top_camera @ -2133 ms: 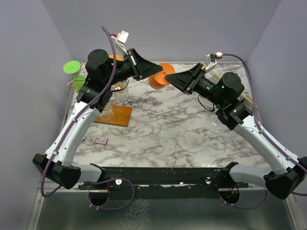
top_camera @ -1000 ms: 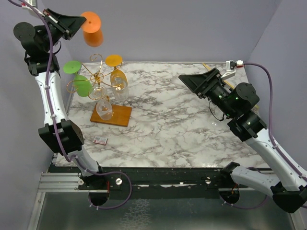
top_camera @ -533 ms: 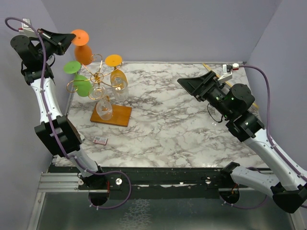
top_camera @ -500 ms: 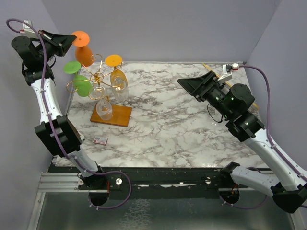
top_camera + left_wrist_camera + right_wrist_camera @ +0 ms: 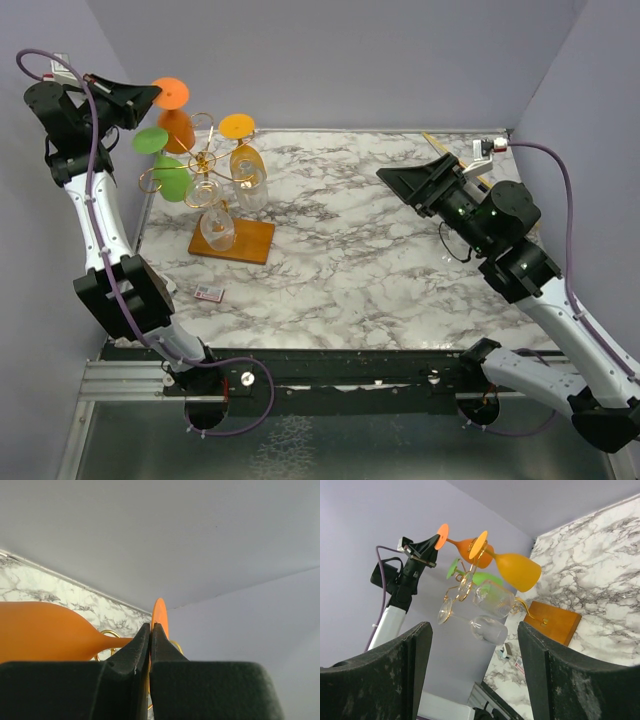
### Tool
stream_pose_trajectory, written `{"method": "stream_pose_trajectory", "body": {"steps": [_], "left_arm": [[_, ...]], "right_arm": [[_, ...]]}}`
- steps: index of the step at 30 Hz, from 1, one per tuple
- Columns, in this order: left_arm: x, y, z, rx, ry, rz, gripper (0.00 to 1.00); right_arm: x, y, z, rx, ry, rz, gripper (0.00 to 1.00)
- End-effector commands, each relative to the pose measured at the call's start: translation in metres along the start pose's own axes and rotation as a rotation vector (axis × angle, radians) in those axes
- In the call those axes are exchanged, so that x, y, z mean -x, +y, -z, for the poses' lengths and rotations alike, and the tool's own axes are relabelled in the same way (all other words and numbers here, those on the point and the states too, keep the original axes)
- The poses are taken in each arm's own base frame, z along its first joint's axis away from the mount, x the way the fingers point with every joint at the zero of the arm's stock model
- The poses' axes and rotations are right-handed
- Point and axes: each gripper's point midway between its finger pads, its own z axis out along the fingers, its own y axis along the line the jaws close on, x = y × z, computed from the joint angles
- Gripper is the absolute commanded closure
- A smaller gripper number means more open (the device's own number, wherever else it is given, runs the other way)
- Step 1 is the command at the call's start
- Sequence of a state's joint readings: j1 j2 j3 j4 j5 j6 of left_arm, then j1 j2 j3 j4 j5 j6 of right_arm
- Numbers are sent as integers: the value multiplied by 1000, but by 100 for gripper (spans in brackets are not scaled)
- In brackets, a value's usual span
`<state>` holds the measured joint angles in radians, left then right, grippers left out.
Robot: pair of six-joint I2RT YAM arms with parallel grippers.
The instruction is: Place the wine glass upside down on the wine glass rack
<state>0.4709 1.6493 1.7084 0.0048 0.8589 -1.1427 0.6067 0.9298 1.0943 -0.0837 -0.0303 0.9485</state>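
The orange wine glass (image 5: 176,126) hangs foot-up and tilted at the back left. Its bowl is beside the gold arms of the wine glass rack (image 5: 205,160), which stands on a wooden base (image 5: 238,241). My left gripper (image 5: 148,94) is shut on the rim of the glass's round foot (image 5: 160,614), and the bowl (image 5: 45,632) shows at the left in the left wrist view. I cannot tell whether the stem touches a rack arm. My right gripper (image 5: 398,178) is open and holds nothing, well right of the rack above the marble table (image 5: 360,260).
A green glass (image 5: 171,180), a yellow glass (image 5: 244,160) and two clear glasses (image 5: 216,230) hang upside down on the rack. A small card (image 5: 208,293) lies near the table's front left. Purple walls close in the left, back and right sides.
My left gripper has brought the orange glass leftward, from right of the rack to beside its back-left arms. The right arm has drawn back slightly to the right.
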Motion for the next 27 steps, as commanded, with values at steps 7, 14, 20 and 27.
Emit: {"method": "stream_pose_trajectory", "body": {"steps": [7, 14, 20, 27], "left_arm": [[-19, 8, 13, 38, 34, 14, 100], [-30, 6, 19, 20, 50, 10, 100], [-39, 2, 25, -1, 63, 9, 100], [-60, -6, 15, -32, 102, 37, 100]], "right_arm": [[9, -10, 9, -58, -44, 22, 26], [10, -12, 12, -72, -52, 22, 27], [9, -16, 12, -83, -54, 23, 27], [11, -20, 13, -98, -69, 22, 27]]}}
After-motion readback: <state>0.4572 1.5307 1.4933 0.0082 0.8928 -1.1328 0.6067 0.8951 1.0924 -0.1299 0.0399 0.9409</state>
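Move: The left hand holds the orange glass upside down by its stem; the rack's empty far loop lies about 6 cm to its right, 3 cm back and 5 cm below. The green glass hangs some 3 cm left and 5 cm back, its middle 12 cm down; the yellow glass about 14 cm right, 3 cm back, equally low. From the right hand, that loop is roughly 38 cm left and 14 cm ahead, near level. Left hand, keeping its stem grip, sinks about 4 cm, then eases back and right towards the empty far loop. ##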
